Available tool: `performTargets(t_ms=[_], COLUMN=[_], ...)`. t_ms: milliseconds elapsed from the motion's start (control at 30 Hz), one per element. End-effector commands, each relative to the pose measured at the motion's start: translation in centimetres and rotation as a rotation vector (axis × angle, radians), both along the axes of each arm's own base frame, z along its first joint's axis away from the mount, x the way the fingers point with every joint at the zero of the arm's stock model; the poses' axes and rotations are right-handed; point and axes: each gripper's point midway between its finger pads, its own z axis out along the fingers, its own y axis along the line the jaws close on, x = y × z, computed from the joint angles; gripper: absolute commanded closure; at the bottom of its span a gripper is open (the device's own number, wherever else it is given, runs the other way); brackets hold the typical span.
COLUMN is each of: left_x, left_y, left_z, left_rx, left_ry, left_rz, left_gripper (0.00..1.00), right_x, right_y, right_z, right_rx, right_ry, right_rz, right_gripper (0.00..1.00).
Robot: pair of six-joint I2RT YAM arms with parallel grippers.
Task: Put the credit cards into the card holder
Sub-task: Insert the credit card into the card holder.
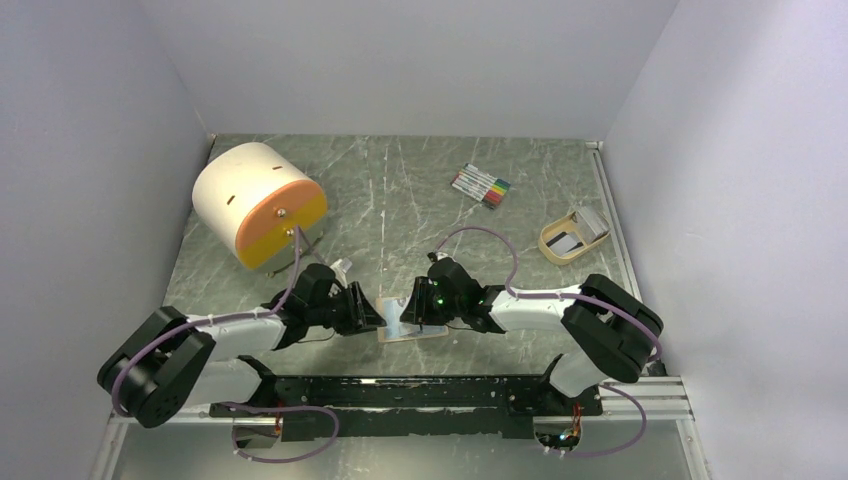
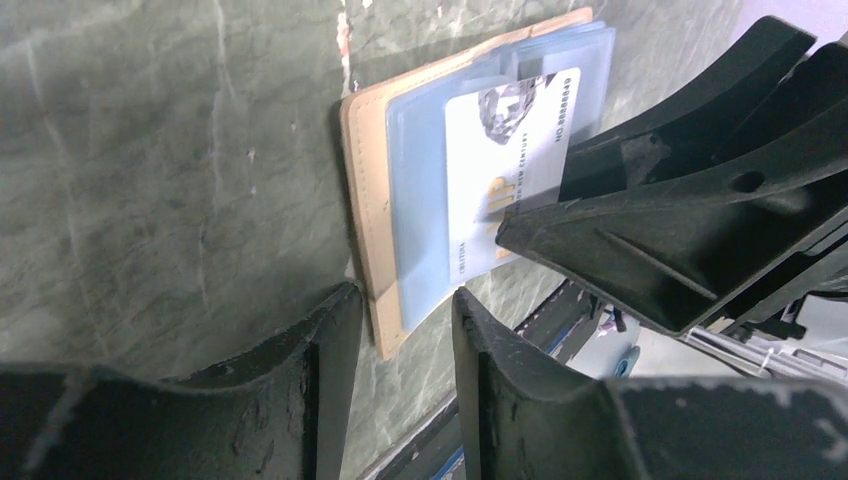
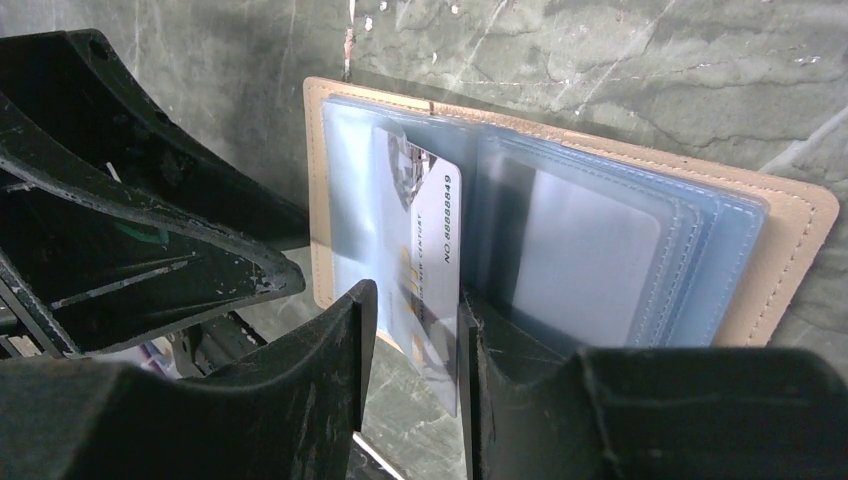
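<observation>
The tan card holder [image 1: 400,333] [image 2: 365,180] [image 3: 790,250] lies open on the table between both arms, its pale blue sleeves up. One white credit card [image 2: 505,140] [image 3: 432,215] sits partly inside a sleeve, its near end sticking out past the holder's edge. My right gripper [image 3: 415,297] [image 1: 418,306] is open around that free end; the card's edge touches one finger and a gap shows at the other. My left gripper [image 2: 405,295] [image 1: 370,312] is open at the holder's near corner, gripping nothing. More credit cards [image 1: 585,228] lie in a tray.
The tan open-topped tray [image 1: 553,249] stands at the right. A bundle of coloured marker pens [image 1: 481,185] lies at the back. A white and orange cylinder [image 1: 258,203] lies at the back left. The two grippers are close together over the holder.
</observation>
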Motion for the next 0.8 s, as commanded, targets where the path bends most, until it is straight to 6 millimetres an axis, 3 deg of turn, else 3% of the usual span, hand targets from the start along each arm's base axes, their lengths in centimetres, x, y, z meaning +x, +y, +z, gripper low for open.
performTargets(t_ms=[0,267,500,700,767], left_x=[0.8,0.4,0.3,0.1,0.0], left_y=[-1.4,-2.6,-2.9,-2.6,-2.6], left_z=[1.3,2.0,3.6,2.5,2.3], left_rx=[-0.080,-0.181,-0.253,-0.213,-0.217], left_ry=[-0.051,-0.052,-0.098,-0.061,-0.053], left_rz=[-0.017,-0.050,-0.059,-0.050,-0.054], left_gripper=[0.57,0.69,0.73,0.90,0.91], right_x=[0.0,-0.1,-0.3,0.1,0.3], right_y=[-0.4,-0.6,-0.9,-1.2,-1.5], right_z=[-0.6,-0.6,-0.8,-0.5,-0.1], right_rx=[-0.038,-0.037,-0.039,-0.067,-0.085], right_ry=[-0.003,-0.007,-0.001,-0.018,-0.028], right_rz=[0.009,0.004,-0.004,-0.007,-0.015], right_gripper=[0.62,0.62,0.61,0.61,0.60])
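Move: The left hand's half-open fingers already straddle the card holder's left edge: its middle is about 1 cm ahead, 1 cm to the right and 1 cm below. The credit card, partly in the left sleeve, has its middle some 5 cm to that hand's right and 2 cm ahead. From the right hand, whose parted fingers stand either side of the card's near part, the card's middle is about 1 cm ahead and 1 cm left; the holder's left edge is roughly 6 cm left, level fore and aft. Left fingers close on the card holder's left edge and pinch the cover between them while the hand works about 2 cm to the right, in over the holder. Partway through it also rises some 1.5 cm, fingertips tipping up about 10 degrees to raise that edge. The right hand stays at the card, its fingers still parted. ##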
